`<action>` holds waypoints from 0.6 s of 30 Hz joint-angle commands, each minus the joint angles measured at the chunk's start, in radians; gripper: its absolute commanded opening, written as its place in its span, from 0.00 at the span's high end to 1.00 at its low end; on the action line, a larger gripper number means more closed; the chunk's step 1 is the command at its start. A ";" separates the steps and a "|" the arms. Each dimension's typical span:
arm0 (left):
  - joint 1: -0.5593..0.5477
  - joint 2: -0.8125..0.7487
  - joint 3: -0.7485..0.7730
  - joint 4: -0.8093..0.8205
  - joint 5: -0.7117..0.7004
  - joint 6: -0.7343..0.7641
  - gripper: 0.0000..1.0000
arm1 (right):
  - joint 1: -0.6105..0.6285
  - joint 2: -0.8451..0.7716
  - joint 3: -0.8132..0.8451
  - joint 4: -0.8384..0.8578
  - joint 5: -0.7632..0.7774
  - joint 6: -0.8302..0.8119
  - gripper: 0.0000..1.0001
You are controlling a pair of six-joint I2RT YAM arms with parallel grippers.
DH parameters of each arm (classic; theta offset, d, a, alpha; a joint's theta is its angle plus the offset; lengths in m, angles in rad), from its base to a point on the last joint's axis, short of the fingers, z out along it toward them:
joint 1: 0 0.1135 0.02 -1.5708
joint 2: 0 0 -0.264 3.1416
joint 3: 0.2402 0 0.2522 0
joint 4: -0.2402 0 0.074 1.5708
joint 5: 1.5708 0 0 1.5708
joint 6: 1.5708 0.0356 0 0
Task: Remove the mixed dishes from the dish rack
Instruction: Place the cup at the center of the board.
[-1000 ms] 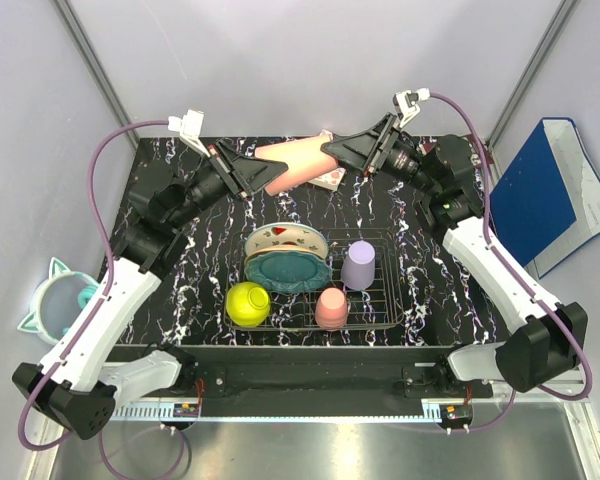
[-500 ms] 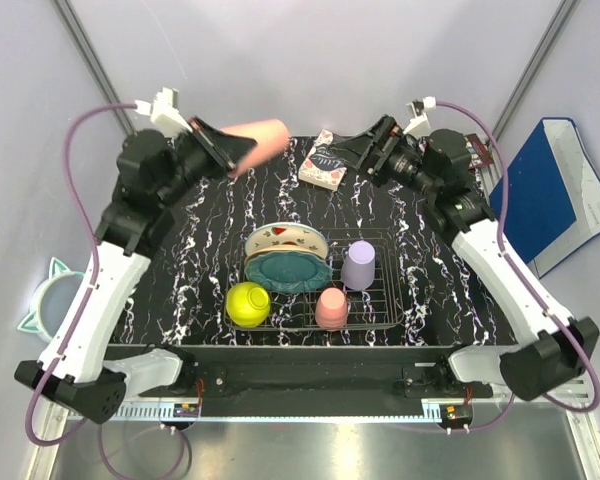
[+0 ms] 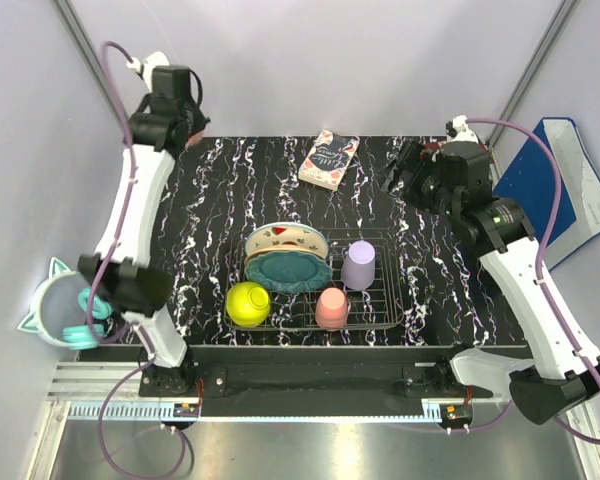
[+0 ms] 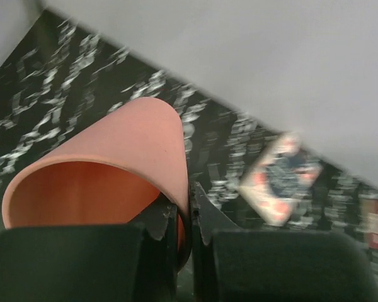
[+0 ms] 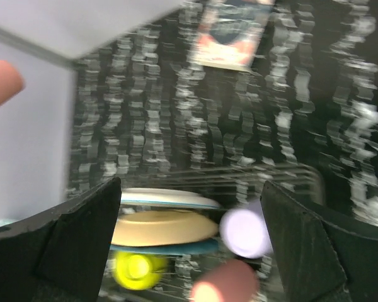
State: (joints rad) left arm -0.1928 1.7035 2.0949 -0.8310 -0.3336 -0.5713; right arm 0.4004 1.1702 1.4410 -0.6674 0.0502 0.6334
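Note:
The dish rack point(image 3: 378, 246) stands at the table's middle front. It holds a white red-spotted plate point(image 3: 271, 236), a peach plate point(image 3: 302, 241), a teal plate point(image 3: 288, 271), a yellow-green bowl point(image 3: 248, 304), a salmon-pink cup point(image 3: 331, 308) and a lilac cup point(image 3: 358, 265). My left gripper point(image 4: 188, 196) is shut on the rim of a second salmon-pink cup point(image 4: 123, 148), held high over the far left corner. That cup is hidden in the top view. My right gripper point(image 5: 190, 189) stands wide open with nothing in it, above the back right, looking down at the rack point(image 5: 283, 167).
A patterned card box point(image 3: 329, 160) lies at the table's back middle. A white and mint cat-eared headset point(image 3: 65, 305) sits off the table's left edge. A blue folder point(image 3: 555, 190) leans at the right. A black frame rail point(image 3: 310, 375) runs along the front.
The left gripper closed on the pink cup and swung it up from the back middle to the far left corner. The right gripper opened wide, let the cup go and drew back right.

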 commanded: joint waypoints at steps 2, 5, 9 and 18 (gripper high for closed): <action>0.122 0.218 0.097 -0.175 -0.043 0.105 1.00 | 0.002 0.028 0.081 -0.300 0.261 -0.124 0.00; 0.193 0.310 0.135 -0.178 0.039 0.094 1.00 | 0.003 0.016 0.067 -0.327 0.295 -0.133 0.00; 0.259 0.407 0.169 -0.163 0.125 0.061 1.00 | 0.002 0.002 0.023 -0.330 0.271 -0.104 0.00; 0.266 0.553 0.200 -0.154 0.165 0.047 0.94 | 0.002 -0.007 -0.036 -0.334 0.251 -0.067 0.00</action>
State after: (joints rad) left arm 0.0875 2.2097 2.2391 -1.0187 -0.2214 -0.5171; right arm 0.4000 1.1858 1.4235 -0.9951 0.2798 0.5465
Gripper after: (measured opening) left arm 0.073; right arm 0.994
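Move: The left hand still pinches the salmon cup by its rim; its spot on the black board's far-left part lies about 6 cm ahead, 12 cm left and 35 cm below. The book is some 13 cm ahead and 28 cm right, the racked plates about 15 cm back and 17 cm right, both roughly 30 cm or more below. From the right hand the spot is some 20 cm ahead, 53 cm left and 32 cm below. Left hand lowers the pinched cup about 22 cm, tipping downward and moving 12 cm left; open right hand sinks rightward. ##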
